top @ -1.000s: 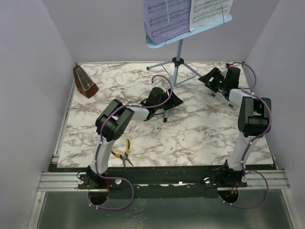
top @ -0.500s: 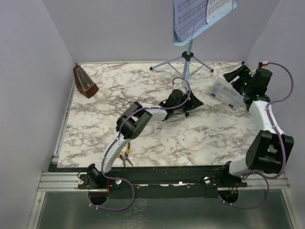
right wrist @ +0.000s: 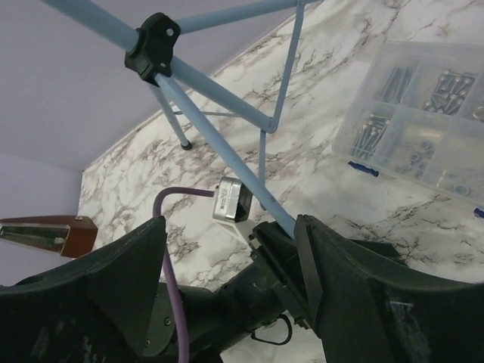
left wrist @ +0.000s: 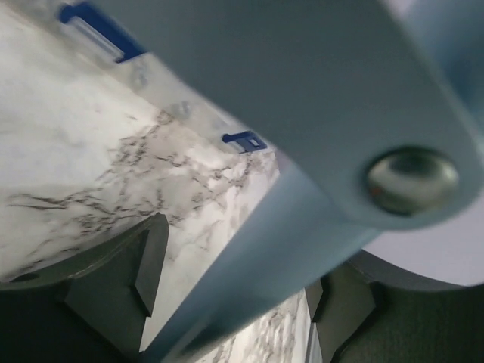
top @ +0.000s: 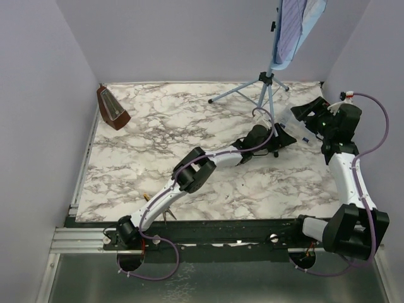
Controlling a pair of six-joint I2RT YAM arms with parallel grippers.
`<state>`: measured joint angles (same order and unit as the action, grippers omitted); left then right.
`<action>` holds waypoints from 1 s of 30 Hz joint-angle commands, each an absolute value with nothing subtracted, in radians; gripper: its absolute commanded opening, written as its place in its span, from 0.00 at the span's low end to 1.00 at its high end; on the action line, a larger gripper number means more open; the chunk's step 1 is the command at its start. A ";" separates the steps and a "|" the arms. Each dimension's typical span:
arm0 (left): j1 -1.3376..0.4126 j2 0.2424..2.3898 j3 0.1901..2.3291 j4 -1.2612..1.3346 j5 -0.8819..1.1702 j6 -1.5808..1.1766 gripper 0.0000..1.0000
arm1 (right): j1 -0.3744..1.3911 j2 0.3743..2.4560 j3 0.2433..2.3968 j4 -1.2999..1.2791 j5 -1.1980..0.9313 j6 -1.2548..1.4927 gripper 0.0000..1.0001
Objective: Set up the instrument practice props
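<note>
The light blue music stand [top: 267, 88] is at the back right, and the sheet of music [top: 291, 22] lies on its desk. My left gripper [top: 281, 140] is stretched far right, at the stand's near leg. That leg [left wrist: 257, 249] runs between the open jaws of the left gripper [left wrist: 238, 265], with marble showing on both sides. The right gripper [top: 302, 112] hovers open and empty just right of the stand. From the right gripper [right wrist: 229, 227] I see the tripod hub [right wrist: 155, 41]. The brown metronome [top: 113, 108] stands at the far left wall.
A clear plastic box [right wrist: 423, 121] of small parts lies on the marble at the right, partly under the right gripper. Yellow-handled pliers [top: 148, 198] peek out under the left arm near the front edge. Purple walls close in on three sides.
The stand has travelled from the back middle to the back right, the left arm stretching along with it. The left jaws stand wider. The right arm swung right and up.
</note>
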<state>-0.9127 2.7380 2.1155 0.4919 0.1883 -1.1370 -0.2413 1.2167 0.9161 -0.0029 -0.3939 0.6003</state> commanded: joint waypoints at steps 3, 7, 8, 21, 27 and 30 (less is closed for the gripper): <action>-0.942 2.819 2.191 0.376 0.122 -1.130 0.82 | -0.241 1.138 0.886 -0.026 -0.427 0.568 0.75; -0.934 2.717 2.034 0.360 0.024 -1.031 0.98 | -0.241 1.120 0.887 -0.044 -0.415 0.549 0.75; -0.927 2.684 1.994 0.360 0.008 -1.009 0.99 | -0.241 1.117 0.887 -0.042 -0.414 0.546 0.75; -0.769 2.324 1.434 0.586 0.150 -0.905 0.99 | -0.242 1.137 0.873 -0.026 -0.472 0.548 0.75; -0.651 2.034 1.004 0.723 0.204 -0.912 0.99 | -0.241 1.144 0.875 -0.009 -0.508 0.559 0.75; -0.637 1.968 0.937 0.731 0.267 -0.859 0.99 | -0.241 1.154 0.866 0.039 -0.532 0.568 0.75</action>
<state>-0.6598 2.0602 1.0359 0.6868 0.1757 -0.9283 -0.2413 1.1374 0.8776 -0.0082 -0.4782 0.5667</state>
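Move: The music stand's near leg runs between the left gripper's fingers, close to the palm. Its black foot stands roughly 5 cm to the left of the left hand point, 4 cm back and 6 cm below. The parts box is about 7 cm ahead, 5 cm to the right and 6 cm down from that hand. From the empty right hand, the foot lies some 12 cm to the left, 4 cm back and 23 cm below. Rightward for one more centimetre as the fingers spread from partly to fully open around the stand's near leg, then the left hand turns back and leaves to its left, some 25 cm, bowing forward about 3 cm on the way and coming clear of the leg. Its wrist turns about 20 degrees, fingertips dipping and swinging forward. The open right hand eases back 2 cm and slightly left. ##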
